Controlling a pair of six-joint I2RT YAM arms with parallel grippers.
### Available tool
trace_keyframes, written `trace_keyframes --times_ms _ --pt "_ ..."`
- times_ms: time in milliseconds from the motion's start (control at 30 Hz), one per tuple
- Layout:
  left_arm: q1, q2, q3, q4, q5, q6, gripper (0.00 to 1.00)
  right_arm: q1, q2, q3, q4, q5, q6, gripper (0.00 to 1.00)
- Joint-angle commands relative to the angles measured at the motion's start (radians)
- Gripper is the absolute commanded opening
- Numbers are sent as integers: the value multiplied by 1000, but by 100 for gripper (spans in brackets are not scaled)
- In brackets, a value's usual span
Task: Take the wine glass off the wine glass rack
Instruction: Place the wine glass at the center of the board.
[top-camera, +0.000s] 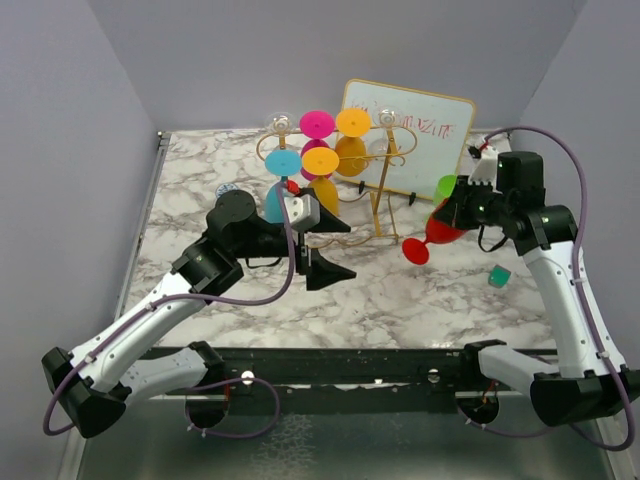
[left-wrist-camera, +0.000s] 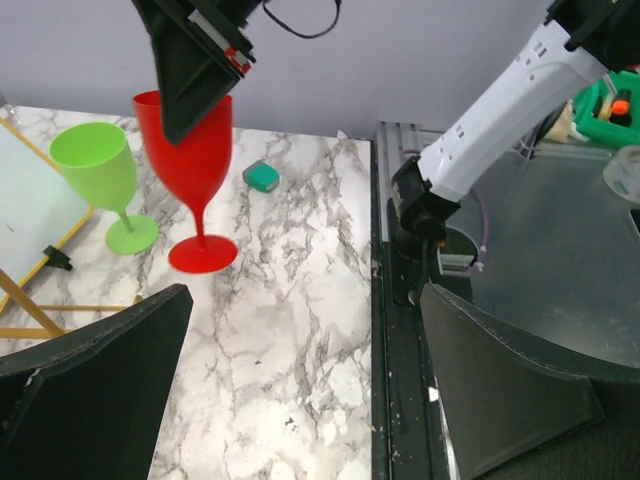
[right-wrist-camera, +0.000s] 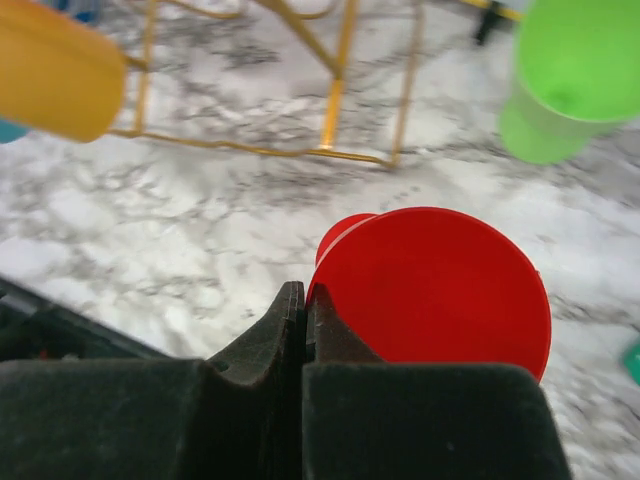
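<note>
The gold wire wine glass rack (top-camera: 381, 200) stands mid-table with several coloured glasses hanging bowl-down, among them a pink one (top-camera: 317, 124) and a blue one (top-camera: 283, 162). Right of the rack, my right gripper (top-camera: 458, 212) is shut on the rim of a red wine glass (top-camera: 445, 230). In the left wrist view that red wine glass (left-wrist-camera: 195, 150) is held upright, its foot clear of the marble. In the right wrist view the right gripper (right-wrist-camera: 305, 300) pinches the red wine glass (right-wrist-camera: 440, 290) at its rim. My left gripper (top-camera: 338, 248) is open and empty in front of the rack.
A green glass (top-camera: 447, 186) stands on the table just behind the red one, in front of the gold-framed whiteboard (top-camera: 410, 140). A small teal cube (top-camera: 498, 277) lies to the right. The table's black front rail (left-wrist-camera: 400, 300) runs below the left gripper (left-wrist-camera: 300, 330).
</note>
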Motion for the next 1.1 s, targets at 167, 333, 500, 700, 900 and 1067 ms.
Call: trace_keyframes --times_ms 167,333,500,700,900,1067 --pt "3 -46 2 55 -137 -32 99 3 14 7 -91 475 30 0" --pt "2 -78 -10 29 -164 -18 99 3 -19 -93 17 570 72 0" --pt "2 -102 -29 46 -204 -30 99 3 18 -152 119 657 115 1" --pt "3 -118 -55 66 -256 -51 99 3 62 -190 276 763 145 1" --pt "2 -130 -70 120 -239 -82 99 3 121 -193 375 888 187 1" --pt "2 -148 -75 121 -249 -82 99 3 167 -164 358 982 223 1"
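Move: The right hand, pinching the red wine glass by its bowl, is taking it to a free spot on the table about 6 cm ahead, 16 cm to its right and 24 cm below. The green glass stands roughly 10 cm to the left of that spot and 4 cm farther out. The green cube lies some 12 cm nearer and 7 cm right of the spot. From the empty left hand, the spot is about 20 cm ahead, 38 cm right and 31 cm down. Rightward and down first, then rightward and forward with the height held, the right hand swings the red glass past the near side of the green one, about 13 cm right, 8 forward and 7 down. Its wrist turns some 45 degrees clockwise, fingers staying shut on the bowl. The left hand, open and empty, drifts up, left and forward about 4 cm. ##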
